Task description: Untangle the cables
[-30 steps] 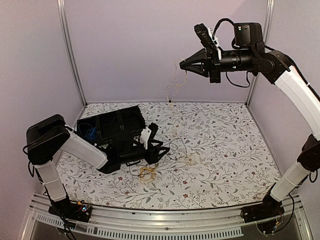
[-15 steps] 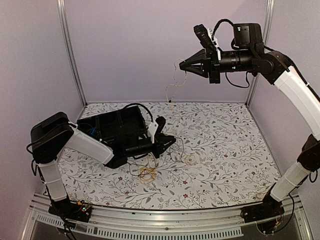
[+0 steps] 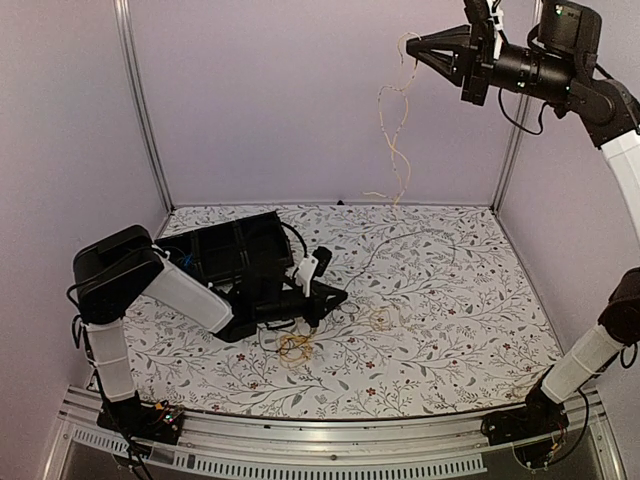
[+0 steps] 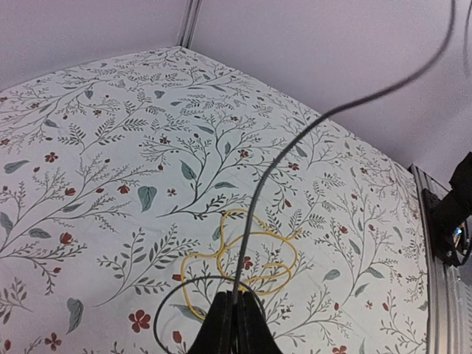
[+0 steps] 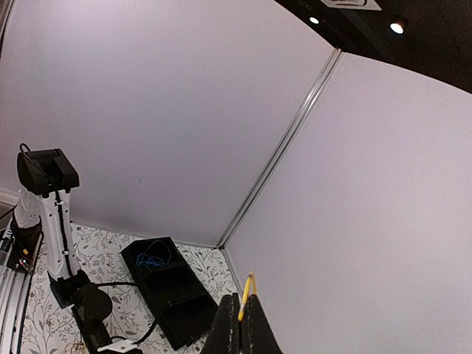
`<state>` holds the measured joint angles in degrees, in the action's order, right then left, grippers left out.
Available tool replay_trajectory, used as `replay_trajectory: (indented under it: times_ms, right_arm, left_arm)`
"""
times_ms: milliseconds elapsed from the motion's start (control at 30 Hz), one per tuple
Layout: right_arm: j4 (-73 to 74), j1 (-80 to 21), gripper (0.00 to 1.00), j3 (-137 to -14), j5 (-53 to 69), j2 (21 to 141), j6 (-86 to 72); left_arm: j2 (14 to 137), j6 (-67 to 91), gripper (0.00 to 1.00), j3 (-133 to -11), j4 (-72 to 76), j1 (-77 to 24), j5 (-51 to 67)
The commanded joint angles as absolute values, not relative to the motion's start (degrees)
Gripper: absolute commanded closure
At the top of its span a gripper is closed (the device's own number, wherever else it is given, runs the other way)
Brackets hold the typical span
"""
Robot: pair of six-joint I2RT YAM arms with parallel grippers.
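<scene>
My right gripper [image 3: 414, 43] is raised high at the back right, shut on a pale yellow cable [image 3: 394, 132] that dangles toward the table's far edge. In the right wrist view a short yellow loop [image 5: 248, 290] sticks out between the closed fingers [image 5: 244, 310]. My left gripper [image 3: 340, 296] lies low over the middle of the table, shut on a thin dark cable [image 3: 400, 240] that arcs away to the right. From the left wrist, the dark cable [image 4: 295, 144] rises out of the closed tips [image 4: 234, 301]. A yellow coil [image 4: 243, 258] lies on the cloth just beyond them.
A black compartment box [image 3: 230, 255] sits at the back left with a blue cable [image 3: 178, 262] coiled in one end compartment [image 5: 153, 256]. Another faint yellow loop [image 3: 380, 318] lies right of the left gripper. Walls enclose the floral table [image 3: 450, 330] on three sides.
The right gripper rose and swung right, lifting the yellow cable higher. The left gripper closed on the dark cable and shifted slightly right.
</scene>
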<state>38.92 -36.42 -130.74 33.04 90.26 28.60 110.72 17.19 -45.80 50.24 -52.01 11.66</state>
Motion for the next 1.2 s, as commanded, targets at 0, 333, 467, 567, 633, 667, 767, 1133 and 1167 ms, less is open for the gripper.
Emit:
replay_trajectory:
  times_ms: [0, 333, 467, 567, 633, 667, 767, 1133, 1167]
  right_arm:
    - [38.3, -35.9, 1.00, -125.3, 32.2, 89.7, 29.0]
    - [33.3, -35.9, 1.00, -107.2, 33.2, 86.9, 28.4]
    - [32.8, -35.9, 1.00, -104.5, 34.8, 86.8, 28.7]
    - [32.6, -36.0, 1.00, -103.2, 35.8, 87.0, 28.6]
    - [32.4, -36.0, 1.00, -102.4, 36.5, 87.2, 28.6]
    - [32.3, -36.0, 1.00, -102.1, 36.7, 87.3, 28.6]
    - [32.5, -36.4, 1.00, -101.9, 37.1, 87.7, 28.6]
    - [44.2, -42.6, 1.00, -101.9, 41.4, 90.0, 36.7]
    - [45.3, -43.5, 1.00, -101.7, 41.4, 90.3, 37.9]
  left_arm:
    - [112.1, 19.4, 1.00, -48.1, 47.1, -52.0, 12.1]
    - [105.6, 20.9, 1.00, -42.4, 46.7, -53.2, 11.7]
    - [100.8, 19.3, 0.82, -40.7, 42.2, -54.3, 12.8]
    - [96.0, 17.0, 0.54, -40.7, 33.5, -55.7, 8.1]
    - [91.9, 15.9, 0.47, -39.7, 29.8, -56.4, 5.9]
    - [89.1, 15.6, 0.46, -39.2, 27.8, -56.5, 5.3]
    - [82.9, 13.7, 0.45, -39.4, 18.0, -56.6, 2.0]
    - [60.7, 0.3, 0.43, -46.6, 10.0, -56.6, -0.6]
    - [60.7, -1.4, 0.42, -48.7, 10.0, -56.6, 1.2]
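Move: The left hand already holds the black cable in shut fingers; the patch of table it is let down to is right below, some 7 cm. From that hand the yellow tangle lies about 10 cm to the left and 5 cm back, the yellow loop about 8 cm to the right and 3 cm farther out. The right hand holds the yellow cable high up; the yellow loop lies about 55 cm below it, 4 cm ahead and 3 cm to its right. Down by only a centimetre or so, then back, the left hand opens about halfway and lets go of the black cable, then climbs steeply leftwards away from it, ending some 17 cm above its start. Meanwhile the right hand keeps its pinch on the yellow cable and sinks about 18 cm, first easing forward, later back and leftwards, tipping its fingers downwards. ##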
